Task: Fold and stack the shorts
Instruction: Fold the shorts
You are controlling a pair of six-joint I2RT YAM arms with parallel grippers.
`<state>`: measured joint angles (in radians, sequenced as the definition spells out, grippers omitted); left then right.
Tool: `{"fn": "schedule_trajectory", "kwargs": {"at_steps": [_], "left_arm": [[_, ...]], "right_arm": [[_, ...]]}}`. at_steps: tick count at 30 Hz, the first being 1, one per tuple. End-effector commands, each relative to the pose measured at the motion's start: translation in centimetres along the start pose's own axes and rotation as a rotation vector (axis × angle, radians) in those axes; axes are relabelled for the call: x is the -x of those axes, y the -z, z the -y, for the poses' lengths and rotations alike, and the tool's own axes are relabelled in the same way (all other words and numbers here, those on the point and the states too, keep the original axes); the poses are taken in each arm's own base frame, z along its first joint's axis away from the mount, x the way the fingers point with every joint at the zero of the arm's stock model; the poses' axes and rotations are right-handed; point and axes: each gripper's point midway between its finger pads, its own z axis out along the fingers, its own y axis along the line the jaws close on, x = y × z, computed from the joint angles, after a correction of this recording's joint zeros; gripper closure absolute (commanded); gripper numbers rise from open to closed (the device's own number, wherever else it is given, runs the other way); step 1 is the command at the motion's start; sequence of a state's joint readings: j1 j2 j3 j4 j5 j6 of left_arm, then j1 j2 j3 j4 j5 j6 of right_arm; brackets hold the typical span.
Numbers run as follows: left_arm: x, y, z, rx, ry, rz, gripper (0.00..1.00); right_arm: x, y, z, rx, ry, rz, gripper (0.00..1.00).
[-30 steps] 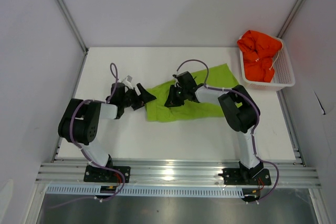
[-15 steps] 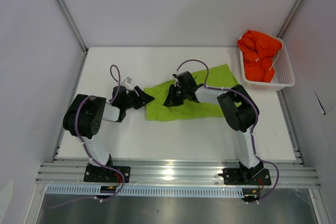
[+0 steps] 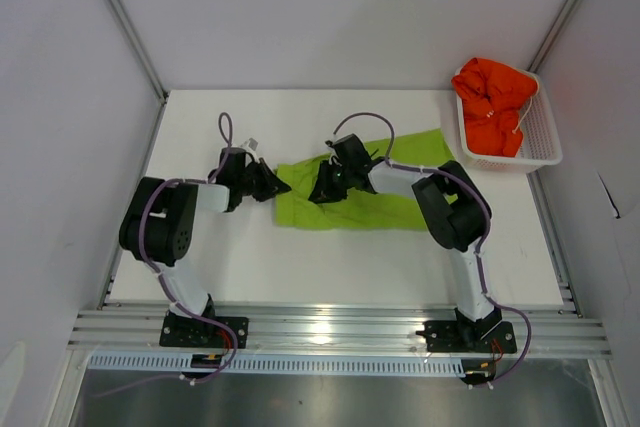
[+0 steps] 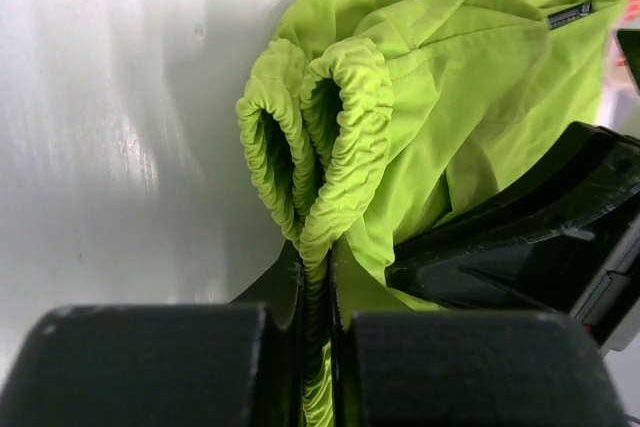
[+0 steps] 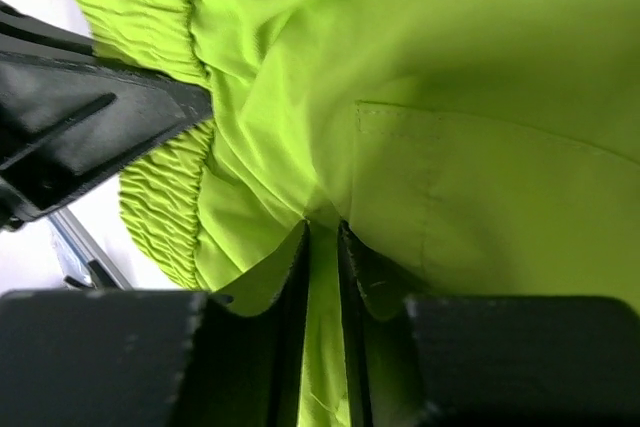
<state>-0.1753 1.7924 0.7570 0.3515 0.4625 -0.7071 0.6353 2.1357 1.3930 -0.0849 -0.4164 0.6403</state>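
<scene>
The lime green shorts (image 3: pixel 395 177) lie spread across the middle of the table. My left gripper (image 3: pixel 278 187) is at their left edge, shut on the gathered elastic waistband (image 4: pixel 330 147), which bunches up just beyond the fingertips. My right gripper (image 3: pixel 322 192) is on the shorts a little to the right, shut on a pinch of the green fabric (image 5: pixel 322 247). In each wrist view the other arm's black gripper shows close by. The orange-red shorts (image 3: pixel 493 102) lie crumpled in the basket at the back right.
A white plastic mesh basket (image 3: pixel 540 147) stands at the table's back right corner. White walls enclose the table on the left, back and right. Purple cables loop over both arms.
My left gripper has moved right onto the left edge of the green shorts and closed on the waistband. The right gripper has stayed pinched on the fabric.
</scene>
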Motion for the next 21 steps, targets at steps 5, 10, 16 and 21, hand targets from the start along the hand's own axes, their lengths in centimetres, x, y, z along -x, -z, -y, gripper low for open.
{"fn": "schedule_trajectory", "kwargs": {"at_steps": [5,10,16,21], "left_arm": [[0.5,3.1,-0.7,0.203,-0.093,-0.071,1.0],[2.1,4.6,-2.8,0.382,-0.139,-0.042,1.0],[2.8,5.8,-4.3,0.485,-0.19,-0.017,1.0],[2.7,5.8,-3.4,0.44,-0.25,0.012,1.0]], "right_arm": [[4.0,7.9,0.9,-0.068,0.029,0.062,0.62],[8.3,14.3,4.3,-0.207,0.015,0.221,0.48],[12.9,21.0,10.0,-0.46,-0.057,0.463,0.4],[15.8,23.4,13.9,-0.575,-0.147,0.584,0.32]]}}
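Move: From my right hand, whose nearly shut fingers are on the green shorts near their left end, their far right corner lies about 32 cm right and 18 cm ahead, a little below. The shorts' black label is some 15 cm right and 12 cm ahead; the basket is about 48 cm right and 18 cm ahead. For my left hand, already pinching the gathered left end, the goal is bare table 6 cm left, 1 cm back. My right hand comes up off the cloth and swings right over the shorts towards their far right corner, some 23 cm right, 12 cm up and 10 cm forward, opening its fingers wide and turning about 30 degrees clockwise. Meanwhile my left hand keeps its pinch and drags the gathered end about 6 cm left, tipping its fingers steeper down. ##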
